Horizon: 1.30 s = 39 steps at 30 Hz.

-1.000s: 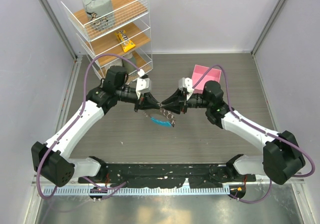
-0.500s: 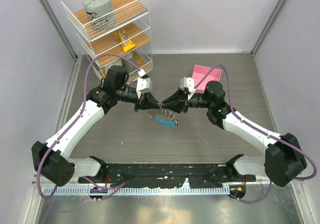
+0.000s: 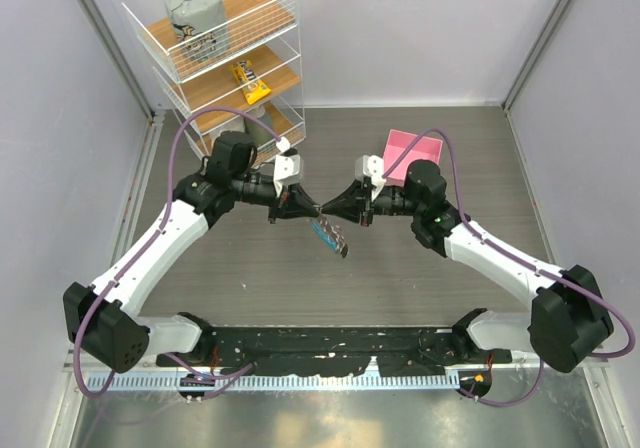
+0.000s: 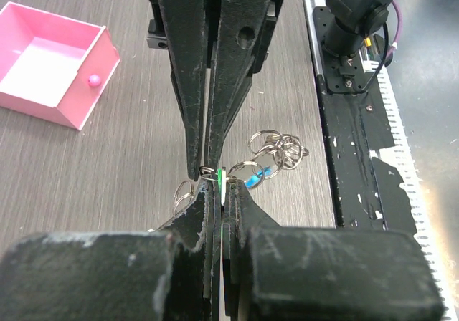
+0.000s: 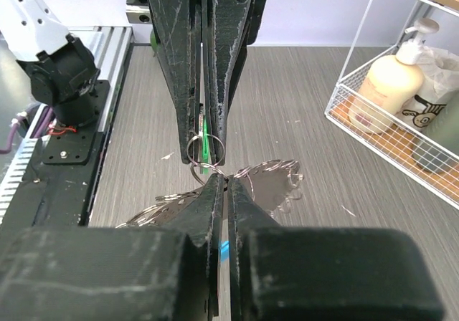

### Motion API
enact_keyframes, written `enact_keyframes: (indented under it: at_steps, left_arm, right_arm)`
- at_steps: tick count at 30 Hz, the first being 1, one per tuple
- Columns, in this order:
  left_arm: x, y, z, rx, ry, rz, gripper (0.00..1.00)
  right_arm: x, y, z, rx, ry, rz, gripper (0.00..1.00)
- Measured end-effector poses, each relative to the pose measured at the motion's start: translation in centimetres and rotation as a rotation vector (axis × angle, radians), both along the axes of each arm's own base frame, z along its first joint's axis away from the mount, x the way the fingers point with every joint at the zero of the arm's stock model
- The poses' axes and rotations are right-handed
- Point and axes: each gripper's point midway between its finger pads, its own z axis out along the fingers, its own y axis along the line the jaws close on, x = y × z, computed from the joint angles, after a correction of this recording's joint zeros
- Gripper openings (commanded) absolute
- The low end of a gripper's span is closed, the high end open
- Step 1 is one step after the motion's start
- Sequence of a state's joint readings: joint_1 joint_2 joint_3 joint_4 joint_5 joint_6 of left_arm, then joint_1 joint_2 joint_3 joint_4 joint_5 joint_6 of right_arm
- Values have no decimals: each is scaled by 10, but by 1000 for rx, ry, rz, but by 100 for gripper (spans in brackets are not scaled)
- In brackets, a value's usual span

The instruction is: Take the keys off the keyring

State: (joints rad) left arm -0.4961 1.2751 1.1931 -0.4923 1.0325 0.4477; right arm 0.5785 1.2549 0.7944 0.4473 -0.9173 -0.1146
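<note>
Above the table's middle, my left gripper [image 3: 316, 208] and right gripper [image 3: 327, 208] meet tip to tip. The left gripper [image 4: 221, 192] is shut on the green-headed key [image 4: 221, 176], which shows edge-on as a thin green sliver between its fingers. In the right wrist view that key [image 5: 206, 143] sits in the opposite jaws with a silver ring around it. My right gripper [image 5: 224, 181] is shut on the keyring [image 3: 331, 236] at a ring just below the key. The remaining rings [image 4: 278, 147] and the blue strip [image 4: 256, 181] hang beneath the tips.
A pink open box [image 3: 412, 154] lies behind the right arm. A white wire shelf [image 3: 225, 58] stands at the back left, with a lotion bottle [image 5: 387, 84] in its bottom basket. The arms' black base rail [image 3: 320, 343] runs along the near edge.
My right gripper has closed against the left gripper's tips. The hanging bunch has pulled in from a wide spread to a narrower dangle. The left gripper stayed shut.
</note>
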Motion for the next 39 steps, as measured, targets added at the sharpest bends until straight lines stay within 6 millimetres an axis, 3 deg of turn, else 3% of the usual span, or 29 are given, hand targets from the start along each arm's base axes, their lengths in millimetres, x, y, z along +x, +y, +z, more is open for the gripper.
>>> enact_keyframes:
  at_steps: [22,24,25,27,29,39]
  left_arm:
    - [5,1,3,41,135,87,0]
    - [5,1,1,47,160,92,0]
    - [5,1,-1,52,177,95,0]
    - [5,0,-3,58,206,99,0]
    - [6,-2,-2,58,223,96,0]
    - [7,-3,8,27,170,79,0]
  right_arm:
    - [-3,0,8,-105,-325,-225,5]
    - [-5,-2,5,-98,-374,-241,11]
    - [-6,-2,5,-96,-397,-248,19]
    - [-8,-4,3,-92,-439,-266,27]
    - [-10,-4,1,-93,-463,-271,31]
    - [-3,-10,4,-74,-406,-289,35]
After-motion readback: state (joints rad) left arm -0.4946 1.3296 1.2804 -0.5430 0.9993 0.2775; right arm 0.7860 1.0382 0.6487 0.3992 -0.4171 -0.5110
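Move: The ring already pinched in the right fingers and the green-edged key held in the left fingers meet almost tip to tip: the key lies about 2 cm left of the right hand, level with it, and the ring about 2 cm right of the left hand. From the right hand, the keyring's blue strap hangs some 4 cm back and 4 cm below, its black tag 7 cm back, 2 cm right and 4 cm down. The pink box stands roughly 16 cm ahead, 17 cm right and 22 cm below. Twisting nearly on the spot, the right hand first keeps its pinch on the ring while rolling about its finger axis, front side up, and swinging its fingertips forward, clockwise, some 30 degrees in all. Late on, its fingers open part way at the ring. The left keeps its grip on the key beside them and rolls the opposite way by about 10 degrees. ##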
